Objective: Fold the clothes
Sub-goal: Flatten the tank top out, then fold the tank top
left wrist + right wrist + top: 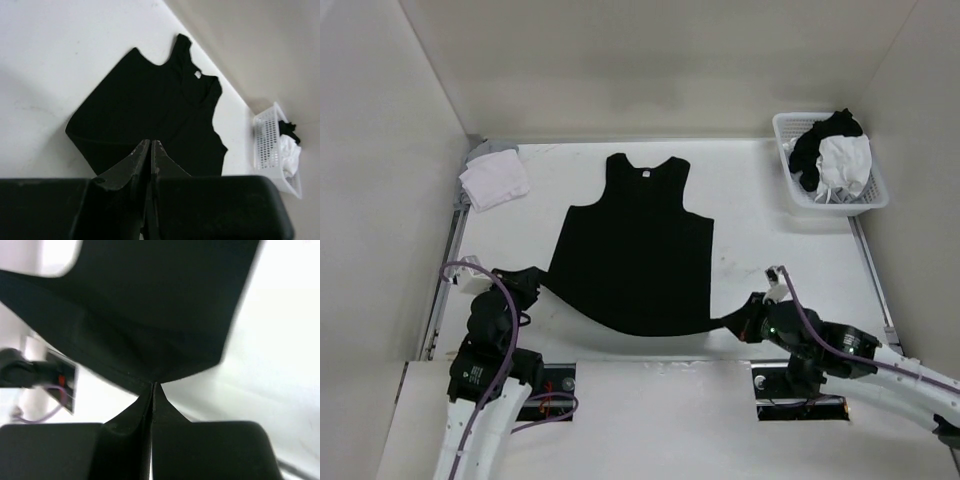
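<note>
The clothes (pixel 630 250), a black sleeveless tank top, lie flat on the white table with the scoop neck and its white label toward the far wall. My left gripper (pixel 538 283) sits at the near left end of the hem, which is drawn out in a point toward it. In the left wrist view its jaws (pixel 150 142) are pressed together over the black fabric (pixel 150 95). My right gripper (pixel 732 325) is shut on the near right hem corner. In the right wrist view the fabric (pixel 150 305) is pinched at its tips (pixel 153 383) and lifts off the table.
A white plastic basket (pixel 840 206) with black and white garments stands at the far right, also in the left wrist view (pixel 270 145). A folded white and grey cloth pile (pixel 495 178) lies at the far left. Pale walls enclose the table on three sides.
</note>
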### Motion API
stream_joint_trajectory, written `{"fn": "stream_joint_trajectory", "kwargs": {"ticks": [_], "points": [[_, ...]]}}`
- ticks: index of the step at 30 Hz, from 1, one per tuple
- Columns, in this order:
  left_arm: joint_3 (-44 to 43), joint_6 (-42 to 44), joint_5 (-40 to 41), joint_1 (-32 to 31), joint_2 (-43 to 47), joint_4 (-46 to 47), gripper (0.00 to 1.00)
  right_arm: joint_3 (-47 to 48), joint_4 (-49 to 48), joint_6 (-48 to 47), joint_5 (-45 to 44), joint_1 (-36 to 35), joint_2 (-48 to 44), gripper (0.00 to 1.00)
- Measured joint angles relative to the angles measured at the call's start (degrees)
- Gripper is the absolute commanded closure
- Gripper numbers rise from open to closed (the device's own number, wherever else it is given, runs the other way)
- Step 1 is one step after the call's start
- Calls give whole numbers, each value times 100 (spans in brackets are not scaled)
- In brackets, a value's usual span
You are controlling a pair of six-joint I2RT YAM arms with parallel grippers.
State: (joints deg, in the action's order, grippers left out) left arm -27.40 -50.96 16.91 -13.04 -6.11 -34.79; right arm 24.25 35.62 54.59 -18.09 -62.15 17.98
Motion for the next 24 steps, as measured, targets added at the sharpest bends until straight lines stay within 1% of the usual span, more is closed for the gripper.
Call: {"fn": "stream_joint_trajectory", "kwargs": {"ticks": [2,3,5,7,11,13,16,20,24], "points": [[-2,-35,96,-9,-203,-61,96,-57,195,236,-269,-297,153,100],[-11,-42,125,-9,-393,-17,96,-20,190,251,-367,-304,363,100],[-33,-48,181,-7,-931,245,96,219,125,98,-483,9,1067,100],[-92,-42,219,-7,-1687,732,96,557,-181,-254,-437,662,1832,100],[-498,-9,271,92,-3495,1871,96,1296,-1292,-999,208,2503,3143,100],[-929,-4,278,203,-4496,2468,97,1753,-1845,-1233,566,3294,3794,100],[-1685,17,282,319,-5882,3246,97,2472,-2516,-1488,1032,4028,4804,100],[-2756,68,271,479,-7438,3985,97,3648,-3071,-1692,1596,4631,6264,100],[-3936,142,251,636,-8808,4306,97,5023,-3246,-1777,1976,5077,7652,100]]}}
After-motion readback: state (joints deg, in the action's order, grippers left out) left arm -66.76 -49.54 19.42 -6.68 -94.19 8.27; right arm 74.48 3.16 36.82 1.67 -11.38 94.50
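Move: Both hands already hold the tank top's hem corners, about 39 cm apart. The straps they head for lie on the table some 40 cm ahead, 24 cm right and 19 cm below the left hand, and about 48 cm ahead, 15 cm left and 12 cm below the right. The folded white cloths are around 35 cm ahead and 17 cm left of the left hand; the laundry basket stands about 45 cm ahead and 32 cm right of the right hand. With fingers kept shut on the hem corners, both hands first dip about 2 cm, then sweep fast and together forward over the tank top towards its straps, the left about 31 cm and nearly level, the right about 37 cm while climbing to some 8 cm above where it began and drifting slightly left. The right hand swings some 25 degrees clockwise to point more forward, while the left keeps nearly its attitude, and the hem stays stretched between them. ##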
